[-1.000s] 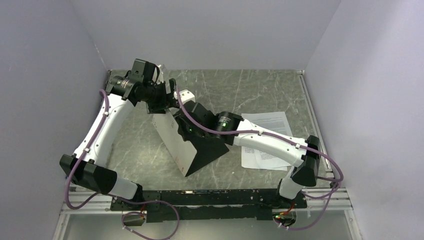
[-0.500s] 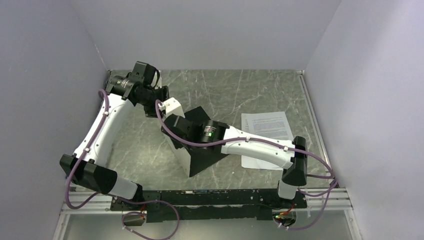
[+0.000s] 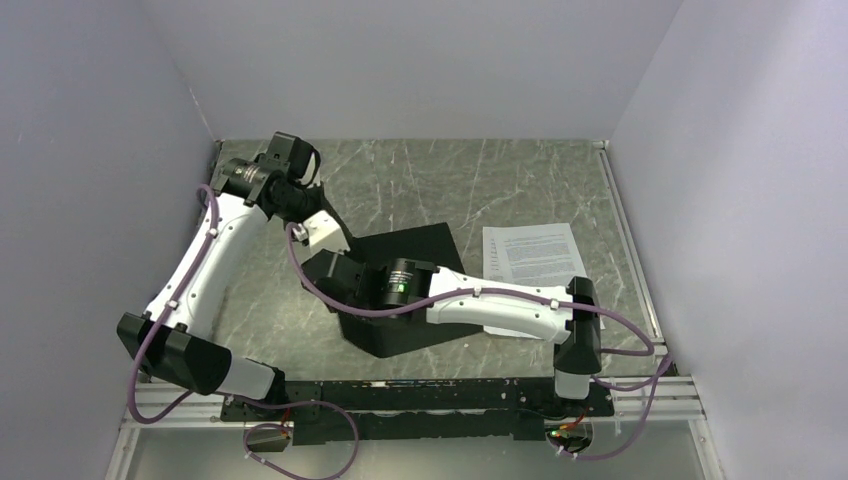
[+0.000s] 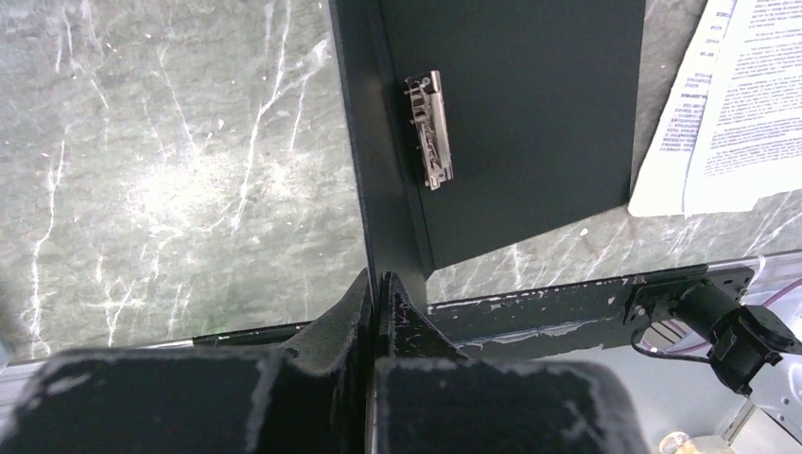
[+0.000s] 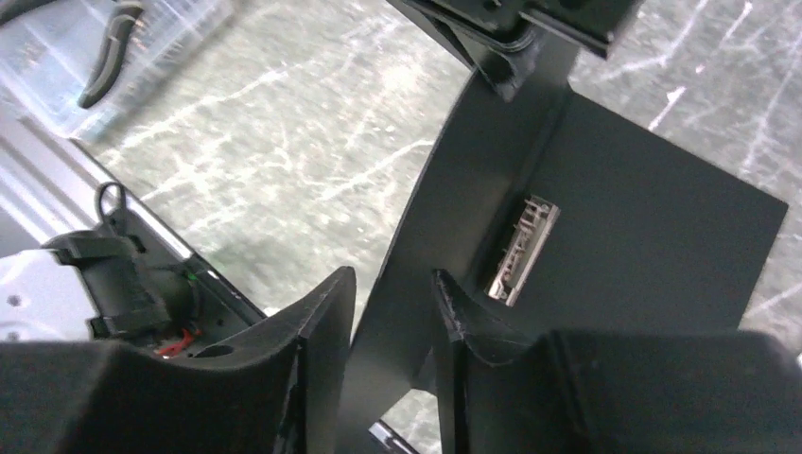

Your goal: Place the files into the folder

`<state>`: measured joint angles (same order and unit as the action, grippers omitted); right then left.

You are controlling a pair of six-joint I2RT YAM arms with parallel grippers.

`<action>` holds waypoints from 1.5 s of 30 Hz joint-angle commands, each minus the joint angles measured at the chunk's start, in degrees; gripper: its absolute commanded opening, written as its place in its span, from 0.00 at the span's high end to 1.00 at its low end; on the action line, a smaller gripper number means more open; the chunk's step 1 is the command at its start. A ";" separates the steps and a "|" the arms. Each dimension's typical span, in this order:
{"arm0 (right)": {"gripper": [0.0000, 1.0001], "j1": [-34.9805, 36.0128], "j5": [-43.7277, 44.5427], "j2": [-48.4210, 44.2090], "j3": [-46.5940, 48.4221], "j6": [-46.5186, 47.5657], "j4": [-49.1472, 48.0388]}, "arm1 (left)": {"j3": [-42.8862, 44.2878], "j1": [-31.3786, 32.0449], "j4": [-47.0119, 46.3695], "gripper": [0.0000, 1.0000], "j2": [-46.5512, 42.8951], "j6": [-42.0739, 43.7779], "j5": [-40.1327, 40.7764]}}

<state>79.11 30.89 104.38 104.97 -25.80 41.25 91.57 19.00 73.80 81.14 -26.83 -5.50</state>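
The folder [image 3: 415, 262] lies open on the marble table, its black inside and metal clip [image 4: 430, 128] facing up. Its cover [image 4: 374, 142] stands upright along the left side. My left gripper [image 4: 378, 286] is shut on the cover's far edge, and in the top view the left gripper [image 3: 337, 237] sits at the folder's far left corner. My right gripper [image 5: 395, 284] is open, its fingers [image 5: 326, 312] straddling the cover [image 5: 454, 189] with a gap showing. The files [image 3: 530, 255], white printed sheets, lie flat to the right of the folder.
The right arm [image 3: 490, 305] stretches across the folder's near half and over the near end of the files. A black rail [image 4: 567, 303] runs along the table's near edge. A clear box holding pliers [image 5: 118, 38] sits at the table's near left corner. Grey walls enclose three sides.
The cover has swung from leaning over the folder to upright, baring the black inside. My left gripper closed on the cover's edge. The right gripper moved nearer and loosened its hold.
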 commanded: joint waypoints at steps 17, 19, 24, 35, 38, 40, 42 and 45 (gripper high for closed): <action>0.10 -3.86 0.51 -26.68 -25.35 -1.96 -12.59 | -6.50 -1.08 -9.09 0.97 -2.10 0.10 8.25; 0.08 -5.61 -1.16 -26.79 -27.83 -3.17 -12.56 | -7.40 -1.52 -10.10 0.97 -2.40 -0.17 8.46; 0.06 -11.42 -9.16 -25.87 -35.26 -6.62 -16.19 | -9.23 -3.63 -12.72 0.97 -3.40 -1.30 9.45; 0.00 -13.80 -11.86 -15.64 -37.97 -12.37 -19.43 | -17.76 -12.72 -20.87 0.97 -3.81 -6.39 6.06; 0.00 -14.24 -11.56 -12.25 -36.62 -13.16 -18.98 | -20.74 -15.44 -23.59 0.97 -4.50 -7.78 3.57; 0.00 -14.78 -11.79 -10.48 -35.96 -13.52 -19.09 | -22.08 -16.69 -24.50 0.97 -4.40 -7.93 2.86; 0.00 -15.53 -13.04 -8.93 -35.73 -13.65 -20.07 | -23.07 -17.53 -24.78 0.97 -3.96 -7.76 2.55; 0.00 -16.29 -15.26 -6.06 -35.14 -13.98 -21.47 | -24.69 -18.40 -25.87 0.97 -3.56 -7.55 2.03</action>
<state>63.92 17.89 96.60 66.59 -38.28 23.40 69.12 1.65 50.52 77.17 -33.82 -4.54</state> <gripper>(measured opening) 0.994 0.048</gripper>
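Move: The folder stands half open, my left hand holding its raised cover and my right fingers already parting at the cover's edge. The metal clip lies about 11 cm ahead of my right hand, 7 cm to its right and 22 cm below; the spine is some 3 cm left of the clip, the files roughly 32 cm to its right. From my left hand the clip is 2 cm ahead, 11 cm right and 21 cm below. My right fingers open wide as the hand comes free of the cover, rises about 8 cm while swinging right some 10 cm, then sinks steeply, some 24 cm from its peak, drifting forward and tipping its fingers down towards the folder by the clip. My left hand keeps its pinch and draws the cover left, down and forward, turning counter-clockwise. ##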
